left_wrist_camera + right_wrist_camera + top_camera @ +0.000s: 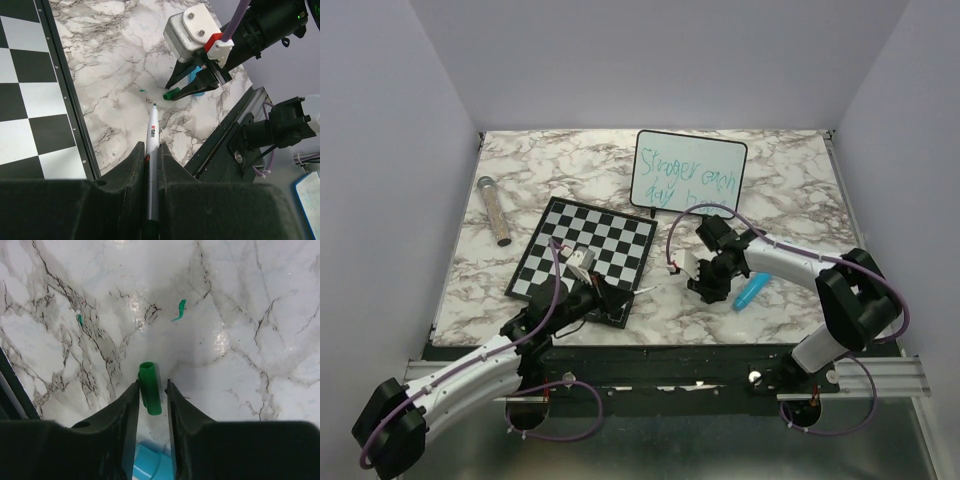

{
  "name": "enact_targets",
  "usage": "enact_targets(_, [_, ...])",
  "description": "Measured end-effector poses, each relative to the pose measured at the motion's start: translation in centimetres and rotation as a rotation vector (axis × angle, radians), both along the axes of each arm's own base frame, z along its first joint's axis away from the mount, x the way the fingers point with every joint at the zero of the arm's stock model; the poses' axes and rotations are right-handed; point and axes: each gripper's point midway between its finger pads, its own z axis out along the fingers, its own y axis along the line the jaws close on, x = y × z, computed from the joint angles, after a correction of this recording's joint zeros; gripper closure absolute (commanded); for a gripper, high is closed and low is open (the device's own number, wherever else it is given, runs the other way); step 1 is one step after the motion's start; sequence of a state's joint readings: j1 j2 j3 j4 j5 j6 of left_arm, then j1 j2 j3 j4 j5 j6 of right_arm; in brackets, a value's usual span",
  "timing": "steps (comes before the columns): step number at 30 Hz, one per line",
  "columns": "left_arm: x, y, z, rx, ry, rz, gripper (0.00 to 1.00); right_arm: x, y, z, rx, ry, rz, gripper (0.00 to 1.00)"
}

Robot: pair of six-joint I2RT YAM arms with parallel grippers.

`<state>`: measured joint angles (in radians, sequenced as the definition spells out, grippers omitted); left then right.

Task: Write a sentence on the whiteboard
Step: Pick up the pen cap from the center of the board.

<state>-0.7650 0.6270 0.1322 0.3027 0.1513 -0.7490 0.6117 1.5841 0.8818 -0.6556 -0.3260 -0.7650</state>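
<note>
The whiteboard (722, 162) stands propped at the back of the marble table, with the sentence (672, 176) in teal lettering on two lines. My left gripper (151, 146) is shut on a white marker (153, 127), whose uncapped green tip points across towards the right gripper. In the top view this gripper (612, 300) sits at the chessboard's near right corner. A green cap (150, 388) lies between the fingers of my right gripper (152, 383). The jaws stand open around it, with a gap on the right side. The left wrist view shows the cap (171, 93) at those fingertips.
A checkered chessboard (585, 252) lies left of centre. A light blue object (750, 292) rests just right of the right gripper. A grey glittery cylinder (495, 210) lies at the far left. Small green ink marks (179, 310) stain the marble. A metal rail (880, 375) runs along the near edge.
</note>
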Motion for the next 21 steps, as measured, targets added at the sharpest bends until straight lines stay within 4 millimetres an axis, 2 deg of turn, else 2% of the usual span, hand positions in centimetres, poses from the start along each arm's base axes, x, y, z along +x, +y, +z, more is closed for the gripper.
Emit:
enact_targets(2, [0.0,-0.3,0.1,-0.005,-0.002,-0.012,1.0,0.0,-0.2,0.0,-0.005,-0.013,0.018,0.8])
enact_targets(3, [0.0,-0.4,0.1,-0.008,-0.003,-0.018,1.0,0.1,-0.3,0.0,-0.007,-0.02,0.025,0.93])
enact_targets(5, [0.0,-0.7,-0.2,-0.007,0.001,-0.028,1.0,0.2,-0.3,-0.1,-0.008,-0.03,0.039,0.99])
enact_targets(14, [0.2,-2.1,-2.8,-0.008,0.037,-0.078,1.0,0.2,-0.2,0.2,0.014,-0.06,0.103,0.99])
enact_targets(21, [1.0,-4.2,-4.7,-0.013,0.067,-0.119,1.0,-0.3,-0.1,0.3,0.059,-0.099,0.185,0.99])
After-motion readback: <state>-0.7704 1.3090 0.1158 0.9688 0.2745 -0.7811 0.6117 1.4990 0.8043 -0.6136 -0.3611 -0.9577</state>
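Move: The green pen cap lies on the table right between the right gripper's half-open fingers, about 1 cm below the hand point. The held pen's tip hangs some 13 cm to its left and 9 cm higher; the blue tube's middle is roughly 15 cm to its right and 8 cm ahead. From the left gripper the cap lies about 20 cm to the right, 5 cm ahead and 11 cm below; the chessboard's middle is some 13 cm left and 16 cm ahead. Shut the right fingers on the pen cap and pinch it, staying low almost in place, then turn that gripper some 10 degrees counter-clockwise with the cap. Meanwhile bring the left gripper, still holding the uncapped pen, down and to the right by about 5 cm and 4 cm towards the cap, speeding up and swinging slightly clockwise. ##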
